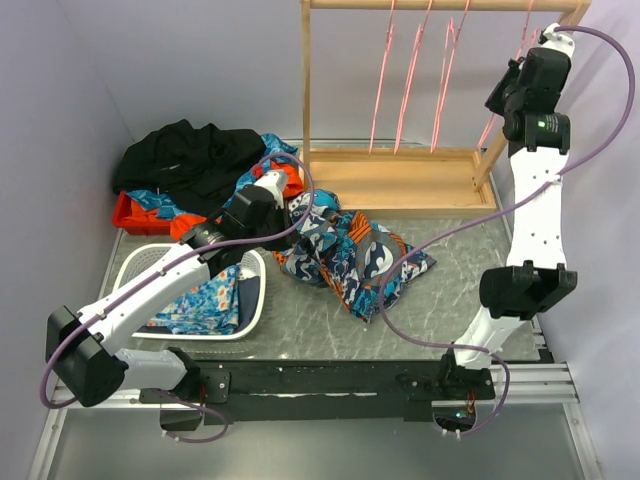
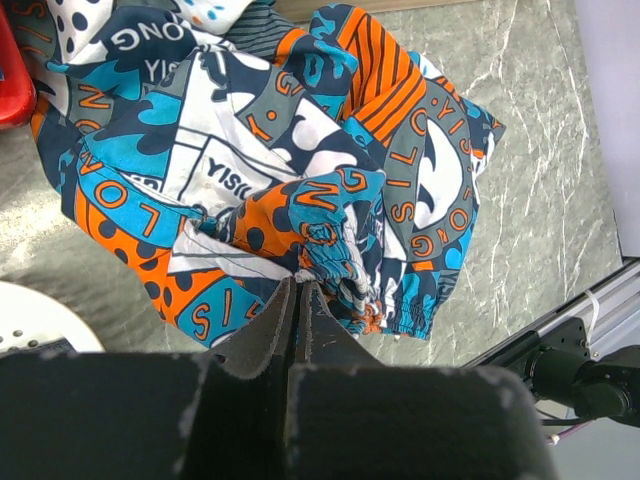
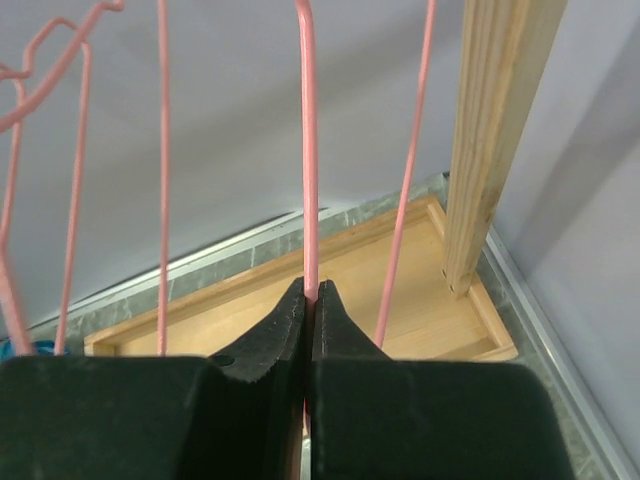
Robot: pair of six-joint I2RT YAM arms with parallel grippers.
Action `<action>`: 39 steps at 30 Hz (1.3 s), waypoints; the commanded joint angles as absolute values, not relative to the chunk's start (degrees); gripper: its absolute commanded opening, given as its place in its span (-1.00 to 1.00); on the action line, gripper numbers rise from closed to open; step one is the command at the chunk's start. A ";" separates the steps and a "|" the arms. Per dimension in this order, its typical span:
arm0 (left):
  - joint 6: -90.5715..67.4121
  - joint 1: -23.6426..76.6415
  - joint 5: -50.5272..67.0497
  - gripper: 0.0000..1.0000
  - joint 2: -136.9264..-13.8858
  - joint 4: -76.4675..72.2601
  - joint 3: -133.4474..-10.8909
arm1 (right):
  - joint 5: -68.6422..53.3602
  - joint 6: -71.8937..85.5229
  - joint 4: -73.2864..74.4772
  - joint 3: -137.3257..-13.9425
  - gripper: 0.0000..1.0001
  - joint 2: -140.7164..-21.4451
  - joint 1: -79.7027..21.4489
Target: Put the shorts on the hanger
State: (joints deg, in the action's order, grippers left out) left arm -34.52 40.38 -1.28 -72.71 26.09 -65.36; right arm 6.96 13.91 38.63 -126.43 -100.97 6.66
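Observation:
The shorts (image 1: 355, 260), in teal, orange, white and navy print, lie crumpled on the marbled table. In the left wrist view my left gripper (image 2: 300, 287) is shut, its tips pinching the gathered waistband of the shorts (image 2: 300, 150). From above, that left gripper (image 1: 296, 228) sits at the heap's left edge. High at the back right, my right gripper (image 1: 510, 72) is shut on the rightmost pink wire hanger (image 1: 524, 38), which hangs from the wooden rack. In the right wrist view the hanger wire (image 3: 308, 150) runs straight up out of the right gripper (image 3: 311, 292).
Other pink hangers (image 1: 412, 75) hang from the wooden rack (image 1: 400, 180), whose post (image 3: 495, 140) stands right of the held wire. A white basket (image 1: 255, 300) holding blue cloth, a red bin (image 1: 130, 215) and a black garment (image 1: 190, 155) lie at left.

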 commanded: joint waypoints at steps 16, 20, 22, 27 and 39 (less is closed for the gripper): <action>-34.28 39.46 -0.79 -0.98 -71.90 24.08 -64.25 | -2.37 12.56 26.98 -109.80 -1.00 -82.81 4.83; -34.45 38.68 -1.05 -0.98 -71.89 23.99 -63.98 | -4.30 15.37 27.86 -105.04 -1.00 -78.67 4.83; -34.80 38.58 -1.32 -0.98 -71.98 23.73 -63.72 | -4.92 16.34 29.00 -102.06 -1.00 -75.69 4.75; -35.94 37.97 -3.42 -0.98 -71.89 22.68 -62.93 | -7.90 20.91 32.25 -92.30 -1.00 -66.55 4.48; -42.10 37.35 -8.44 -0.98 -79.88 21.01 -67.75 | -21.17 29.00 42.43 -59.78 -1.00 -35.71 -1.56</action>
State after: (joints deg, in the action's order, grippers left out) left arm -39.40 37.69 -6.22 -76.69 24.18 -63.57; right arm -13.47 25.36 38.09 -65.04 -41.17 2.39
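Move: From the right hand, closed on the rightmost pink hanger, the shorts lie about 23 cm back, 30 cm to its left and 38 cm below. The next hanger hangs some 10 cm left and 4 cm farther out at hand height; the wooden tray's middle is 19 cm left, 1 cm back and 42 cm below. For the left hand, already pinching their gathered waistband, the shorts' middle is about 13 cm right, level ahead, 18 cm below, with the white basket 25 cm left, 9 cm back and 20 cm below. Unhooking the hanger from the rail, the right hand first rises about 5 cm while easing back and left, then sweeps back with ever more speed, sinking and drifting left towards the shorts, some 25 cm back in all. Its fingers stay shut on the wire as the hand turns about 20 degrees counter-clockwise and its left side rises. The left keeps its pinch on the waistband, late on dipping and edging forward and left. ##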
